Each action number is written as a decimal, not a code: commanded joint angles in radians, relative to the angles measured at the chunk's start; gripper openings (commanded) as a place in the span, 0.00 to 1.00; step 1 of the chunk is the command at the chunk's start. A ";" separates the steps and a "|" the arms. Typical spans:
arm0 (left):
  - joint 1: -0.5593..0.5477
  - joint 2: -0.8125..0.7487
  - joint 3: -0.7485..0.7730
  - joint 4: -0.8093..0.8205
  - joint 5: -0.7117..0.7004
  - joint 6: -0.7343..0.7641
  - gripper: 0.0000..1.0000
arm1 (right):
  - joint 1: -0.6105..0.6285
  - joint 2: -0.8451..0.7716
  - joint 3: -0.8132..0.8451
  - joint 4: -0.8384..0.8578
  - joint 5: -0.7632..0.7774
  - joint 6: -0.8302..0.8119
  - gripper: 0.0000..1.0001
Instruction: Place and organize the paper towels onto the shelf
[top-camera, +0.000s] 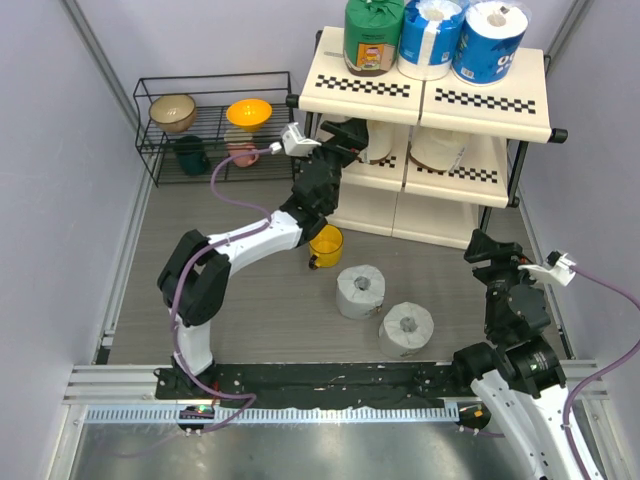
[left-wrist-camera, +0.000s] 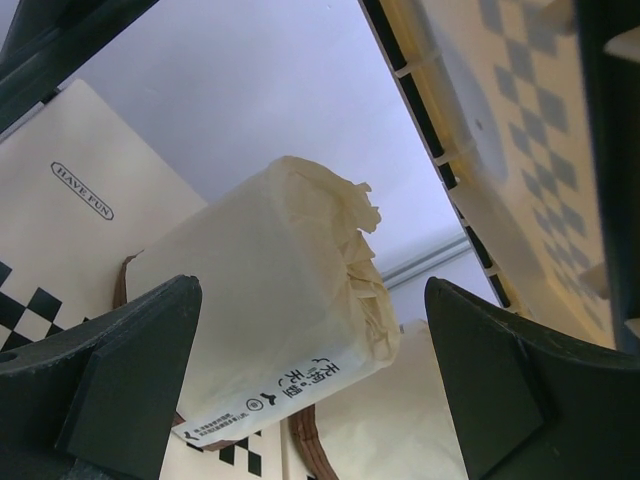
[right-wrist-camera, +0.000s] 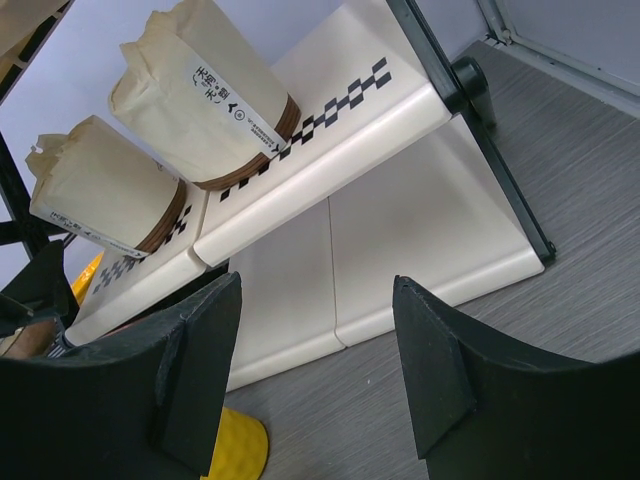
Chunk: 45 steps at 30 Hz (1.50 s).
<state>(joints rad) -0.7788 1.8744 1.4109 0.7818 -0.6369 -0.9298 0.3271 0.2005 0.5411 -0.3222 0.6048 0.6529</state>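
The shelf (top-camera: 480, 100) stands at the back right. Its top tier holds a green-wrapped roll (top-camera: 374, 35) and two blue-and-white rolls (top-camera: 430, 38) (top-camera: 490, 42). On the middle tier are two cream rolls (top-camera: 378, 140) (top-camera: 440, 150). Two grey-white paper towels (top-camera: 360, 291) (top-camera: 407, 330) stand on the floor. My left gripper (top-camera: 348, 142) reaches into the middle tier. It is open around a cream roll (left-wrist-camera: 270, 290), with a gap showing at the right finger (left-wrist-camera: 510, 380). My right gripper (right-wrist-camera: 315, 370) hangs open and empty before the shelf's bottom panel (right-wrist-camera: 400, 240).
A yellow cup (top-camera: 325, 245) sits on the floor just under my left arm, left of the grey-white rolls. A low black wire rack (top-camera: 215, 125) with bowls and cups stands at the back left. Walls close in both sides.
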 joint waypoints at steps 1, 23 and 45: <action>-0.002 0.032 0.066 0.057 -0.046 0.036 1.00 | 0.000 -0.010 0.037 0.015 0.029 -0.012 0.68; 0.033 0.152 0.168 0.123 -0.073 -0.070 1.00 | -0.002 -0.007 0.051 -0.003 0.056 -0.033 0.68; 0.107 0.238 0.361 -0.003 0.005 -0.066 1.00 | -0.002 -0.001 0.063 -0.014 0.070 -0.047 0.68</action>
<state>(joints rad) -0.6823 2.1132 1.7004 0.7841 -0.6514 -1.0000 0.3271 0.2005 0.5644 -0.3492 0.6449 0.6254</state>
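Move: The left hand, open and empty, is at the left end of the middle shelf. The left cream paper towel there stands about 8 cm ahead and 4 cm to its right, roughly level. Its neighbour, the right cream roll, is some 19 cm right and 6 cm ahead, while the shelf's left front post is about 8 cm left and 2 cm ahead. From the right hand the left cream roll lies some 32 cm ahead, 24 cm left and 8 cm higher. Forward into the middle shelf, between the left post and the left cream roll, the left hand reaches about 7 cm. It dips some 2 cm and drifts slightly right at first, then climbs back to its old height and swings about 3 cm left, still pushing deeper. The fingers stay wide open, the wrist rolling only slightly. ##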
